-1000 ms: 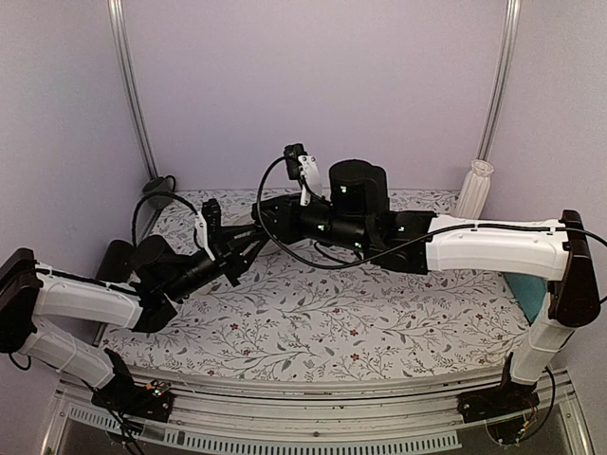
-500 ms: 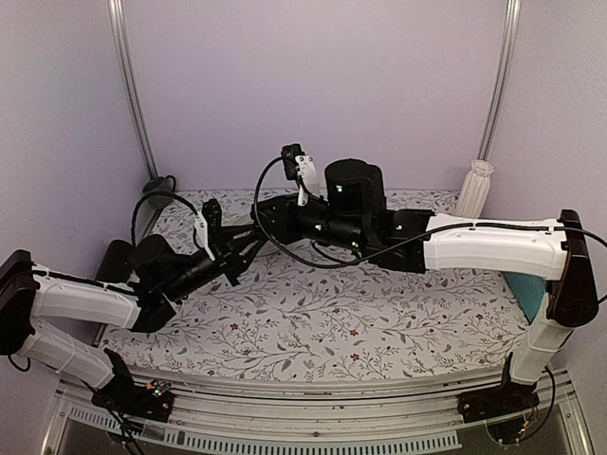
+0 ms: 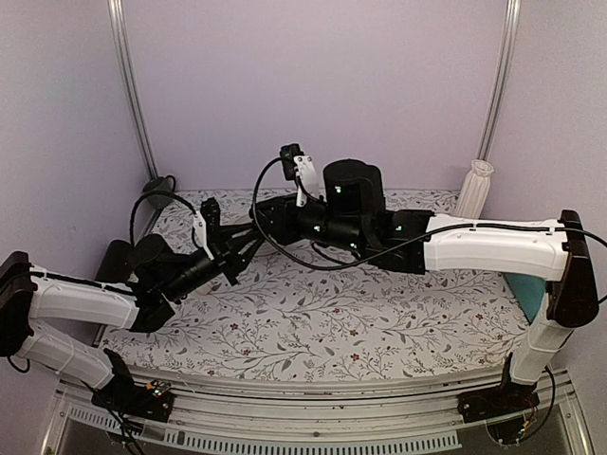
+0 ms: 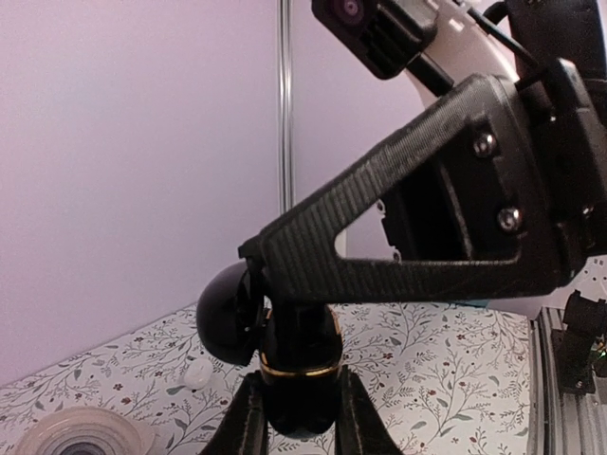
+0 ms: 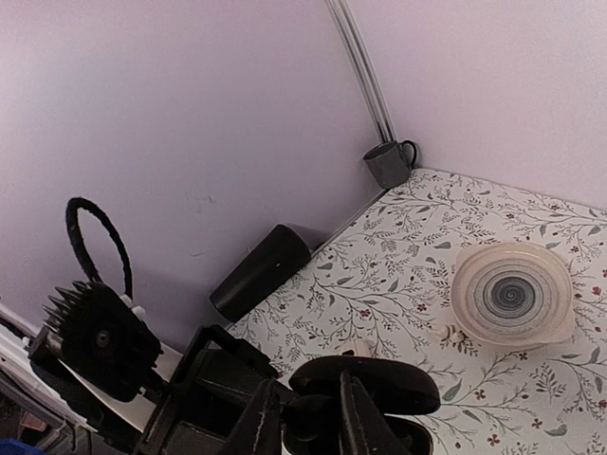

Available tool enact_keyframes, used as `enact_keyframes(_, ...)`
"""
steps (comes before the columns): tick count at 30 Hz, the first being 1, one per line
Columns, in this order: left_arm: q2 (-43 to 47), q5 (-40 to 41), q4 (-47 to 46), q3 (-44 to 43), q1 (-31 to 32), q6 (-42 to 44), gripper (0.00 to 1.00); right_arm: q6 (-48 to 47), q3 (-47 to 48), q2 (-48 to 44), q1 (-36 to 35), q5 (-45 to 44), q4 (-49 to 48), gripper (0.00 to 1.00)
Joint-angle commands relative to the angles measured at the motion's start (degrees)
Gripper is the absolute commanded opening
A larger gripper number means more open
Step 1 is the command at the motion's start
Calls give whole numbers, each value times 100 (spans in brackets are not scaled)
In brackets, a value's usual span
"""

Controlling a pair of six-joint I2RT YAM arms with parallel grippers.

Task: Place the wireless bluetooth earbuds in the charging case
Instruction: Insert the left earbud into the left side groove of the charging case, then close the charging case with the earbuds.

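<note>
My left gripper (image 4: 299,391) is shut on the charging case (image 4: 299,374), a glossy black case with a gold band, held up off the table. Its lid (image 4: 226,313) hangs open to the left. The right gripper's textured finger (image 4: 398,242) reaches across just above the case. In the right wrist view, the right gripper (image 5: 308,391) points nearly level out over the table, with nothing pinched between its narrow, opening jaws. From above, both grippers (image 3: 248,237) (image 3: 264,222) meet at the table's back left, and the case is hidden among them.
On the floral tablecloth are a clear round tape roll (image 5: 512,294), a small white oval case (image 4: 197,373), a black cylinder (image 5: 261,270) by the left wall and a grey mug (image 5: 387,163) in the corner. A white ribbed bottle (image 3: 474,188) and a teal object (image 3: 533,289) stand at the right.
The right arm's wrist has crept slightly left toward the case. The left arm holds still with the case.
</note>
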State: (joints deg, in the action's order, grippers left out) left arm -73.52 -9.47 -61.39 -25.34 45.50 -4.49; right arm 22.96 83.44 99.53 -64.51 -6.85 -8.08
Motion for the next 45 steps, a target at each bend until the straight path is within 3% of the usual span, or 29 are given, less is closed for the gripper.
enact_keyframes(1, 215, 103, -442, -155, 38, 67, 0, -108, 49, 153, -10, -175, 444, 23)
enact_keyframes(13, 216, 33, -418, -142, 30, 67, 0, -92, 129, 139, -20, -195, 505, 27)
enact_keyframes(21, 197, -88, -370, -53, 21, 55, 0, 100, 332, -129, 6, 26, 645, 37)
enact_keyframes(35, 211, -166, -357, 43, -15, 45, 0, 382, 483, -441, 157, -7, 1149, 44)
enact_keyframes(45, 253, -853, -352, 64, -76, 76, 0, 695, -170, -1135, 863, 905, 1002, 48)
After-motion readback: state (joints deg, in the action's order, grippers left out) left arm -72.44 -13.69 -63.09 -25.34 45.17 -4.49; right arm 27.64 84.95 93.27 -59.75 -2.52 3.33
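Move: The open charging case, held in the left fingers, lies right at the right hand's fingertips: its middle is about 2 cm to the left, 1 cm ahead and 1 cm lower. From the left hand the case sits about 1 cm ahead, 1 cm right and 1 cm up. On the table some 28 cm below, the round bowl is roughly 22 cm ahead of the right hand and 5 cm left, and the small white case about 4 cm ahead and 18 cm left. Nearly in place at first, the right hand spreads its fingers inside the open case, from a narrow gap to about half open, letting go of the earbud. It then backs out to the right by some 4 cm, rising about 2 cm and easing forward, clear of case and lid, its fingers tipping slightly down. The left fingers keep their grip on the case. ##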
